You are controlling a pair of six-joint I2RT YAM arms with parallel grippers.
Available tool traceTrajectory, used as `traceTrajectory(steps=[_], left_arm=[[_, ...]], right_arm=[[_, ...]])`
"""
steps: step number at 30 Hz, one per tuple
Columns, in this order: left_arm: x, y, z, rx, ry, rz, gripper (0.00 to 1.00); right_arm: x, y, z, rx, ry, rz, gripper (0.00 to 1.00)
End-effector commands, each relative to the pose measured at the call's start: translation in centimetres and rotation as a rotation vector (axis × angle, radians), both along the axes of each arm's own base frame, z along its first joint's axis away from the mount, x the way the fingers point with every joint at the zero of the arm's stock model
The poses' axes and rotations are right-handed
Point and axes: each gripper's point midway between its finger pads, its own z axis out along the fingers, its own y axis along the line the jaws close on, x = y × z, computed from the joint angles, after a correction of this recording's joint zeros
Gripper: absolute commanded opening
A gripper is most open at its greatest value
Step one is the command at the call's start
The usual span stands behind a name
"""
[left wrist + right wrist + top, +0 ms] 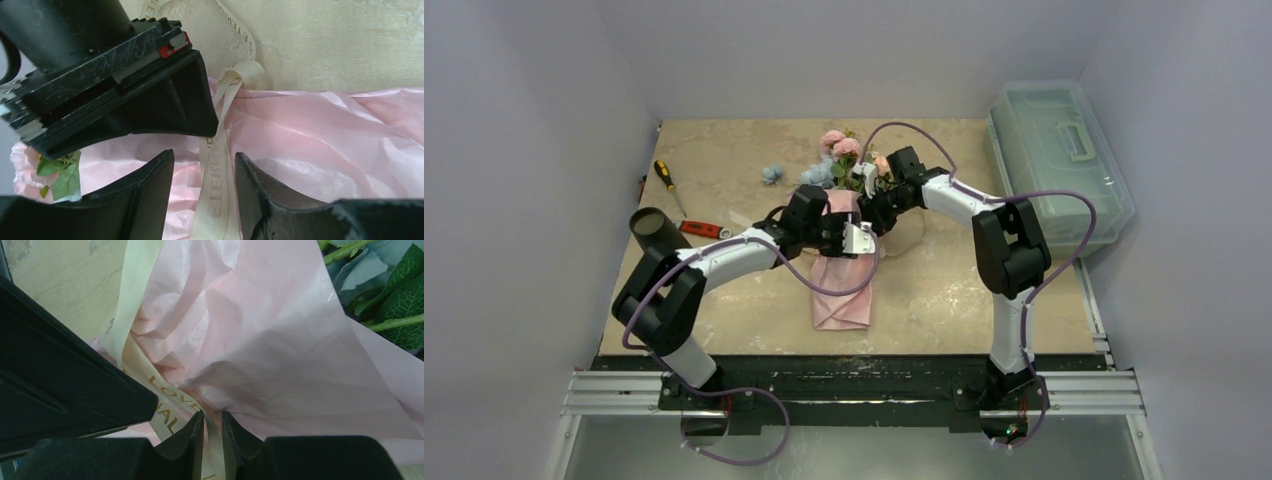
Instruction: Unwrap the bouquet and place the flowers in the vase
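The bouquet (842, 250) lies mid-table, its flowers (839, 150) at the far end and its pink paper (842, 295) trailing toward me. Both grippers meet over its tied waist. My left gripper (204, 167) is open, and a strand of cream ribbon (217, 200) runs loose between its fingers over the pink paper (325, 135). My right gripper (212, 417) is shut on the ribbon (132, 295), which passes between its narrow fingertips against the crumpled paper (260, 340). Green leaves (400, 295) show at that view's upper right. The dark vase (656, 228) stands at the table's left.
A clear lidded plastic box (1059, 160) sits at the right edge. A yellow-handled screwdriver (667, 180) and a red tool (704, 229) lie near the vase. One loose pale-blue flower (772, 173) rests left of the bouquet. Walls close in on three sides.
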Motion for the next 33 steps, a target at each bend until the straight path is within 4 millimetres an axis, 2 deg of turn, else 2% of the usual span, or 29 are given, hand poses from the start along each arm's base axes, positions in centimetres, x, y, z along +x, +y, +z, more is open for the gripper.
traceTrajectory(steps=[1,3,6,8,10,19,33], left_arm=[[0.7,-1.9,0.8,0.006,-0.079,-0.094,0.46],[1.0,-2.1,0.6,0.012,-0.081,-0.090,0.39],[1.5,-2.1,0.7,0.018,-0.076,-0.060,0.23],[1.5,-1.5,0.6,0.034,-0.044,-0.022,0.09],[1.8,-0.7,1.2,0.035,-0.050,0.024,0.01],[1.8,4.8,4.0,-0.028,-0.046,0.184,0.00],[5.8,17.2,6.8,-0.131,-0.020,0.670,0.00]], right_arm=[[0.5,1.0,2.5,0.056,-0.034,0.017,0.23],[0.7,1.0,2.5,0.055,-0.037,0.015,0.23],[0.7,1.0,2.2,0.050,-0.035,0.017,0.23],[0.7,0.9,1.9,0.044,-0.030,0.019,0.23],[0.6,0.8,1.7,0.038,-0.027,0.023,0.23],[0.5,0.5,1.2,0.022,-0.025,0.026,0.23],[0.3,0.2,1.1,0.011,-0.028,0.028,0.23]])
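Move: The ribbon strand to be gripped lies almost between the left fingers, about 1 cm ahead, 1 cm right and 2 cm below. The bouquet's flowers are some 15 cm ahead of the left hand and 1 cm right; the loose blue flower is about 13 cm ahead and 15 cm left, near table level. From the right hand, already pinching ribbon, that strand is roughly 3 cm back, 3 cm left and 2 cm above. Left fingers dip, pinch the ribbon, then pull left about 15 cm, turning 30 degrees counter-clockwise; right keeps its pinch. ##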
